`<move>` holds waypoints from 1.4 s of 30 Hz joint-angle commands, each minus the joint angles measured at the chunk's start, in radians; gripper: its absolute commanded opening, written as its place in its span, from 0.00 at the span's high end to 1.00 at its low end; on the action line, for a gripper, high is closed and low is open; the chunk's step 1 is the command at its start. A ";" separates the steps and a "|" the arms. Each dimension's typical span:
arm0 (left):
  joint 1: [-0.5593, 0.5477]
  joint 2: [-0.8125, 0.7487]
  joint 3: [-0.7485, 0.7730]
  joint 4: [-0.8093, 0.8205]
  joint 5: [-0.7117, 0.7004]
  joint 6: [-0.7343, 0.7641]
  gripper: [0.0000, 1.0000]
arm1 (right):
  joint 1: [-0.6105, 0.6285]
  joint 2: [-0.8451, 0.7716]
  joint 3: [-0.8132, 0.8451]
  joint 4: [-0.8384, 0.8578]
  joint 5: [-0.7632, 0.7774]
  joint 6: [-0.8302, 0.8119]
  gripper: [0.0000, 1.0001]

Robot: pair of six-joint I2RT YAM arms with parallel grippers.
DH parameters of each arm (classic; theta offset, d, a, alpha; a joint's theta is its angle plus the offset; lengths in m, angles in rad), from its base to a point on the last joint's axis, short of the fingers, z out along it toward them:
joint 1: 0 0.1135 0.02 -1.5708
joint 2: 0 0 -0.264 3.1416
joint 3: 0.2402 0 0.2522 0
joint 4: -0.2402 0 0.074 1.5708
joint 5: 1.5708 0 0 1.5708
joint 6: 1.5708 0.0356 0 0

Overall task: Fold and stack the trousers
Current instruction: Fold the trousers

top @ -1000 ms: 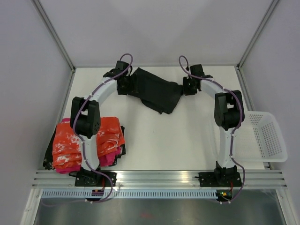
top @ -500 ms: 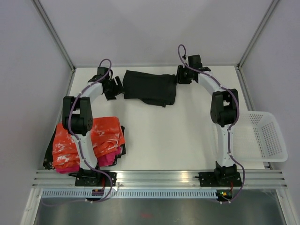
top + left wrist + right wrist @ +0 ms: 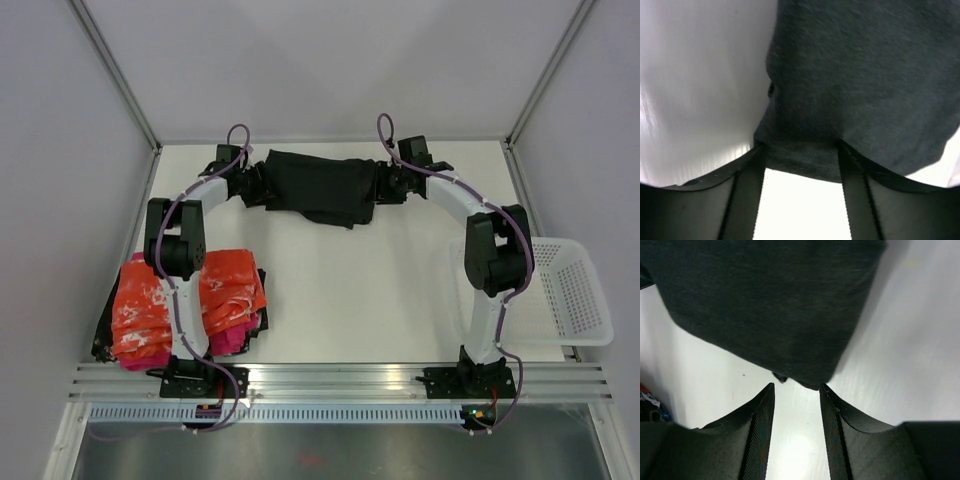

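The black trousers [image 3: 320, 188] lie as a folded oblong bundle across the back of the white table [image 3: 350, 290]. My left gripper [image 3: 252, 183] is at the bundle's left end and my right gripper [image 3: 385, 185] at its right end. In the left wrist view the trousers [image 3: 865, 75] fill the upper right. Their near edge reaches in between the tips of the left gripper [image 3: 800, 150], whose jaws stand apart. In the right wrist view a corner of the trousers [image 3: 765, 290] hangs just at the tips of the right gripper [image 3: 797, 387], which is open with bare table between its fingers.
An orange-and-white garment [image 3: 160, 300] lies over a magenta one [image 3: 235, 335] at the table's near left, beside the left arm's base. A white plastic basket [image 3: 570, 290] hangs off the right edge. Walls and metal posts close in the back and both sides.
A second ago the trousers lay skewed between the grippers. Both grippers then backed off, leaving the cloth straight, and have now come back in to its two ends. The left jaws have narrowed.
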 commanded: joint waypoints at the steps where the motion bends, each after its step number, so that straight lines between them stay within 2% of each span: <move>1: 0.016 0.031 0.075 -0.008 -0.023 0.061 0.41 | 0.050 -0.017 0.010 0.042 -0.018 0.037 0.52; 3: 0.028 0.028 0.097 -0.015 -0.006 0.067 0.61 | 0.077 -0.001 0.024 0.050 -0.006 0.049 0.52; 4: 0.031 0.028 0.108 -0.031 0.008 0.064 0.80 | 0.085 0.016 0.027 0.051 -0.003 0.060 0.52; 6: 0.049 0.019 0.165 -0.082 0.063 0.050 0.97 | 0.103 0.034 0.037 0.054 0.014 0.072 0.51; 11: 0.094 -0.029 0.269 -0.293 0.178 -0.066 0.98 | 0.110 0.053 0.011 0.119 0.030 0.143 0.50; 15: 0.094 -0.098 0.237 -0.305 0.212 -0.086 0.98 | 0.119 0.074 0.014 0.154 0.020 0.143 0.48; 19: 0.094 -0.112 0.232 -0.295 0.219 -0.083 0.98 | 0.134 0.121 0.031 0.145 0.074 0.100 0.49; 21: 0.094 -0.105 0.233 -0.298 0.213 -0.082 0.98 | 0.140 0.146 0.059 0.119 0.115 0.078 0.49; 25: 0.094 -0.102 0.238 -0.311 0.199 -0.072 0.98 | 0.139 0.204 0.114 0.012 0.293 0.031 0.49; 26: 0.094 -0.104 0.240 -0.320 0.184 -0.069 0.98 | 0.131 0.206 0.120 0.005 0.360 0.028 0.49; 28: 0.094 -0.121 0.235 -0.337 0.120 -0.048 0.98 | 0.114 0.211 0.122 0.011 0.384 0.018 0.49; 30: 0.094 -0.127 0.236 -0.372 0.028 -0.010 0.98 | 0.076 0.217 0.129 0.022 0.389 0.025 0.49; 32: 0.094 -0.122 0.244 -0.401 0.000 0.004 0.98 | 0.036 0.237 0.145 0.033 0.382 0.031 0.50; 38: 0.094 -0.151 0.191 -0.386 0.061 -0.009 0.98 | -0.019 0.300 0.246 -0.001 0.332 -0.008 0.51; 42: 0.094 -0.164 0.125 -0.363 0.009 0.018 0.98 | -0.016 0.232 0.257 0.017 0.208 -0.008 0.51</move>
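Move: Between the left hand's open fingers, about 1 cm below, lies the near-left corner of the folded trousers; their middle is some 12 cm to the right, 4 cm ahead and 3 cm down. The pile of red clothes sits roughly 24 cm back and 17 cm to the left of this hand. From the right hand the trousers' middle is about 8 cm ahead, 11 cm left and 8 cm down, with their near-right corner almost straight beneath it. Closing on the near-left corner of the trousers, the left hand pinches the cloth and lifts some 9 cm, then sinks a little while drawing left and back, still gripping. The right hand, half open throughout, first goes about 6 cm left over the near-right part, then drops and swings some 12 cm right and forward, ending low over bare table beyond the right edge. ##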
